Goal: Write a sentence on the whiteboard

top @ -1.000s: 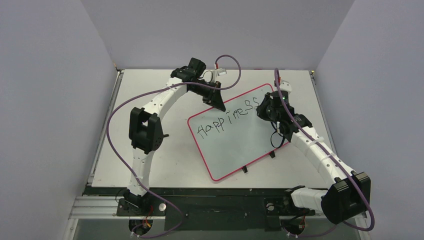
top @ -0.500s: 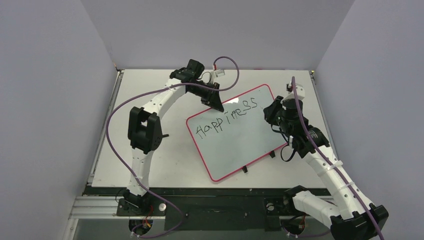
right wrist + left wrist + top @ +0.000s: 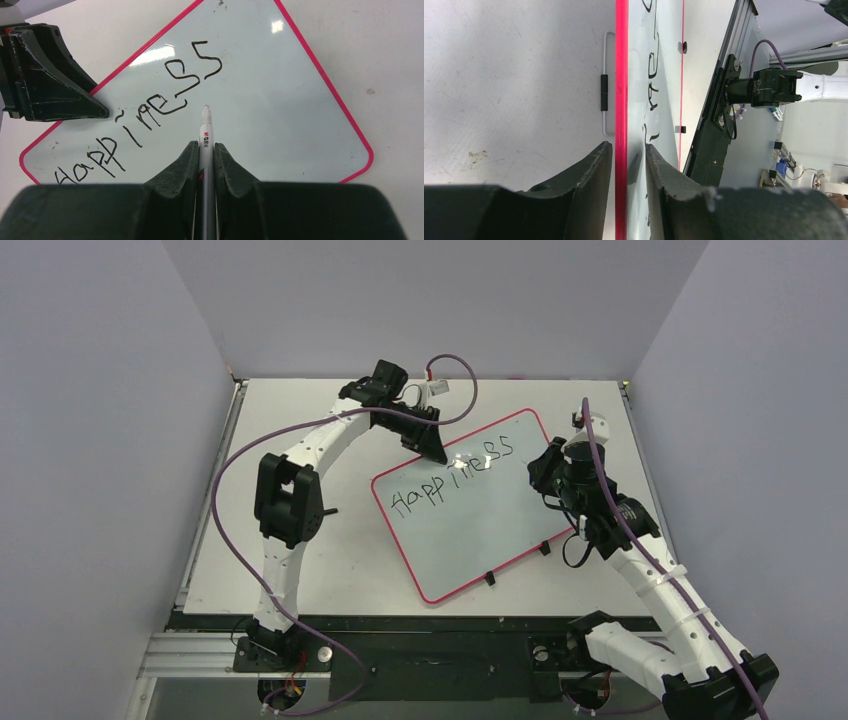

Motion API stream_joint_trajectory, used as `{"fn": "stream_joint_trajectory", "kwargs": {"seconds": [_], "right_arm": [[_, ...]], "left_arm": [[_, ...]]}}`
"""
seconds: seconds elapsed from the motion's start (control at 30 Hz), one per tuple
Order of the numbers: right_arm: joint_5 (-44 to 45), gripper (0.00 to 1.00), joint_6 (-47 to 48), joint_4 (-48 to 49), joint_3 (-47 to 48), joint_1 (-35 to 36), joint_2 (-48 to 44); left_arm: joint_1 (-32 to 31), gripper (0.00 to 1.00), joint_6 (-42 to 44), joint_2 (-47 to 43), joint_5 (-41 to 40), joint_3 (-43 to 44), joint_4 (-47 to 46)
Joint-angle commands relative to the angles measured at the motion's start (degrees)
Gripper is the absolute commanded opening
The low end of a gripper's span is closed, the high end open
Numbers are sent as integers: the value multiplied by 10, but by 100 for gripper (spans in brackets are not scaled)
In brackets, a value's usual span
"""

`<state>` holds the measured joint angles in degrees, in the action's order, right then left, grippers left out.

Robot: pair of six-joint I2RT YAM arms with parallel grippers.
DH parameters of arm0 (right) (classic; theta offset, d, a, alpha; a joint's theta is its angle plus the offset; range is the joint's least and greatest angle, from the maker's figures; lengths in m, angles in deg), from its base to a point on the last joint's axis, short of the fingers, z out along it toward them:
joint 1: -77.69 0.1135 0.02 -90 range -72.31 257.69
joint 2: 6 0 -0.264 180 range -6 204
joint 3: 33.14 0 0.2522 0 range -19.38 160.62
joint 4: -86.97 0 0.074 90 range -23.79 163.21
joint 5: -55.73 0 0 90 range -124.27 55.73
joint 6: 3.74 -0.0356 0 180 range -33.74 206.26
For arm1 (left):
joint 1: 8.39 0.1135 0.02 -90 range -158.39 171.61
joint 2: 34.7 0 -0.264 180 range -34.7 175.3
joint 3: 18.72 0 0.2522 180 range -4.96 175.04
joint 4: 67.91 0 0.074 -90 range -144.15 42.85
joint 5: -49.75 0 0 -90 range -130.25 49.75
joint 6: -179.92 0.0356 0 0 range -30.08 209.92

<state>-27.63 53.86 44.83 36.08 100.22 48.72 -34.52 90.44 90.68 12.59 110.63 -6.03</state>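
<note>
The whiteboard (image 3: 470, 525), white with a thin red rim, lies tilted on the table. The sentence (image 3: 452, 473) on it is one slanted black line reading "Happiness". My left gripper (image 3: 432, 450) sits at the board's far edge. In the left wrist view its jaws (image 3: 628, 145) straddle the red rim (image 3: 621, 75) with a small gap on each side, open. My right gripper (image 3: 548, 462) hovers at the board's right corner, shut on a white marker (image 3: 206, 131). The marker's tip points at bare board just below the last "s" (image 3: 207, 60).
Two black tabs (image 3: 490, 579) stick out from the board's near edge. A thin wire loop with a black sleeve (image 3: 604, 93) lies on the table beside the far rim. Purple cables arc over the left arm (image 3: 300, 455). Grey walls close in the table on three sides.
The left jaws have loosened off the board's rim. The right gripper with the marker pulled back rightward from the end of the word. The board shifted slightly left.
</note>
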Motion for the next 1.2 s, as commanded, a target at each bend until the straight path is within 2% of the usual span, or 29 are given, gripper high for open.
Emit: {"fn": "stream_joint_trajectory", "kwargs": {"seconds": [0.0, 0.27, 0.47, 0.8, 1.03, 1.17], "right_arm": [[9, 0, -2, 7, -2, 3, -13], [11, 0, 0, 3, -5, 2, -19], [13, 0, 2, -3, -2, 3, -24], [10, 0, 7, -19, 10, 2, -30], [-2, 0, 6, -32, 21, 11, -33], [-17, 0, 14, -36, 28, 46, -28]], "left_arm": [[5, 31, 6, -37, 3, 1, -29], [8, 41, 1, -37, -2, 6, -34], [16, 44, -2, -51, -9, -2, -51], [78, 50, -2, -94, 35, -39, -56], [98, 51, -2, -171, 46, -166, -94], [98, 51, -58, -230, 47, -278, -191]]}}
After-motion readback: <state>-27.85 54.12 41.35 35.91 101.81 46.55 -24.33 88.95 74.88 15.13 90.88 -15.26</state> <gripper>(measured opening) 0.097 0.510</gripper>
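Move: The whiteboard's middle lies about 13 cm back, 8 cm to the right and some 6 cm below the left hand, whose slightly open fingers straddle the board's top rim. The top-left corner is roughly 16 cm left and 7 cm back at about the same height; the word "Happiness" is centred some 4 cm back and 2 cm right, slightly lower. From the right hand, the board's middle is about 13 cm left, 4 cm back and 12 cm below. Spread the left gripper to about half open and ease it forward some 3 cm off the whiteboard's top rim, then sweep about 8 cm left towards the top-left corner, rising about 3 cm and turning some 10 degrees counter-clockwise, coming back level at the end. Keep the marker in the right gripper, clear of the board, drifting back 1.5 cm. ##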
